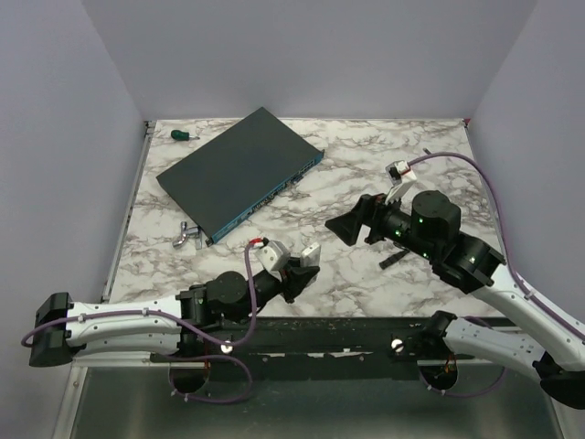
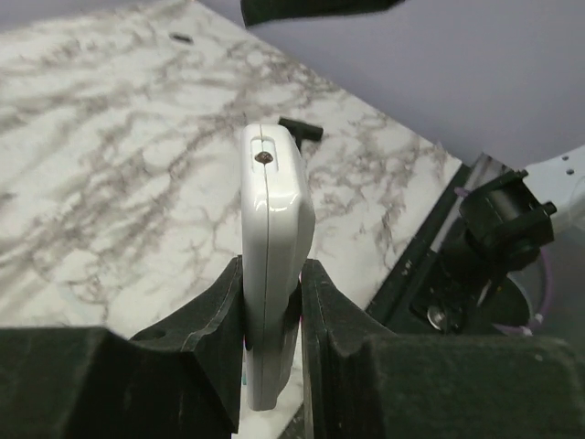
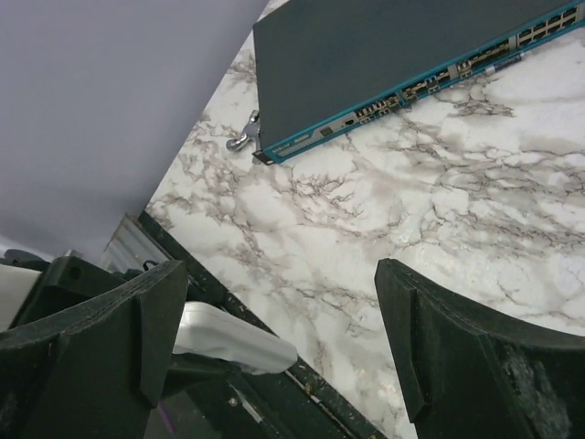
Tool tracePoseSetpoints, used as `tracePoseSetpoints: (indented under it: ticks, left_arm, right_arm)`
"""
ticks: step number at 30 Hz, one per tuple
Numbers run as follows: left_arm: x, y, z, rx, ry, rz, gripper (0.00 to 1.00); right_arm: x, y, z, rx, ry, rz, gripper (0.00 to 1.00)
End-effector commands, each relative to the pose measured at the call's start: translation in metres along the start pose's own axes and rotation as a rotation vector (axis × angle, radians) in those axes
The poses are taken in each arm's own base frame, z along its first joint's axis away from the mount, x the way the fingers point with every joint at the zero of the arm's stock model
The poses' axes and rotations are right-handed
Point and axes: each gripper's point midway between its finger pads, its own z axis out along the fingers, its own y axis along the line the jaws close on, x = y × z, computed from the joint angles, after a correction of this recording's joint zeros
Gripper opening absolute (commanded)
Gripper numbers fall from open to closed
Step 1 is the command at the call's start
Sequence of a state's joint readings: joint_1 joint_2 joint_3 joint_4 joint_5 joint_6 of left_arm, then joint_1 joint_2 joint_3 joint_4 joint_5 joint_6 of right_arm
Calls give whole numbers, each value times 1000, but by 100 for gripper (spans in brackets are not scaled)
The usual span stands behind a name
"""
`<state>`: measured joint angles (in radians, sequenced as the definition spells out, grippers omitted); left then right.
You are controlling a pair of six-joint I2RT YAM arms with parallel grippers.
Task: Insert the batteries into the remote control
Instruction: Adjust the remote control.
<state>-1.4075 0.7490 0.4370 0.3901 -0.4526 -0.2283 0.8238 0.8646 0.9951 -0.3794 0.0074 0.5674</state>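
Observation:
My left gripper (image 1: pixel 299 274) is shut on the remote control (image 1: pixel 311 253), a slim white handset that I hold high above the front part of the table. In the left wrist view the remote control (image 2: pixel 274 219) stands edge-on, clamped at its lower part between the two black fingers (image 2: pixel 215 320). My right gripper (image 1: pixel 351 220) hovers open to the right of the handset and a little beyond it, with nothing between its fingers. From the right wrist the remote control (image 3: pixel 228 336) shows low, beside the left finger (image 3: pixel 110 338). I cannot pick out the batteries in any view.
A big dark flat box (image 1: pixel 241 174) with a blue edge lies at the back left. A green-handled screwdriver (image 1: pixel 185 135) lies behind it, and a small metal piece (image 1: pixel 186 236) at its near corner. A small black part (image 1: pixel 390 261) rests near the right arm.

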Motion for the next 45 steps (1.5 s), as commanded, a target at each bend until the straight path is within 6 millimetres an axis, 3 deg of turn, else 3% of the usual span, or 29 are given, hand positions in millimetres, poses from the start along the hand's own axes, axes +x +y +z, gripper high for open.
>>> tracePoseSetpoints:
  ticks: [1, 4, 8, 14, 19, 28, 38, 45]
  left_arm:
    - [40, -17, -5, 78, 215, -263, 0]
    - [36, -3, -1, 31, 185, -387, 0]
    - [21, 36, 4, -83, 86, -525, 0]
    - [-6, 78, 12, -194, -40, -652, 0]
    - [-14, 97, 19, -247, -67, -716, 0]
    - [-12, 97, 22, -204, -81, -805, 0]
    - [-9, 89, 14, -164, -76, -857, 0]
    - [-5, 92, 13, -177, -85, -876, 0]
  right_arm:
    - [-3, -8, 9, 23, -30, -89, 92]
    - [0, -13, 6, 16, -52, -131, 92]
    - [6, -20, -3, 6, -80, -201, 91]
    - [33, -30, 4, -42, -85, -262, 90]
    - [40, -19, 7, -100, -154, -294, 91]
    - [86, 27, 33, -165, -94, -391, 92]
    - [89, 21, 56, -64, -114, -347, 93]
    - [102, 18, 75, -35, -81, -345, 90]
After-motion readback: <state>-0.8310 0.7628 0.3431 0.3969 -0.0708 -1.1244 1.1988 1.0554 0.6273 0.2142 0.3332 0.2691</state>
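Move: The remote control is already pinched in the left gripper, its middle roughly 1 cm ahead of and 1 cm right of that hand point. The right gripper, open and empty, waits some 8 cm ahead of the left one, 9 cm to its right and 6 cm higher. From the right gripper the remote control lies about 7 cm back, 8 cm left and 5 cm below; the dark box is about 26 cm ahead and 29 cm left, and the hammer 4 cm ahead and 19 cm right, both nearly 30 cm below. Keep the remote control pinched and dip the left gripper slightly, then carry it forward about 8 cm and a little left, rolling the wrist some 50 degrees counter-clockwise as seen from behind the hand. Meanwhile lower the right gripper about 10 cm and swing it left towards the remote control, back and then partly forward again, fingers staying wide open. ##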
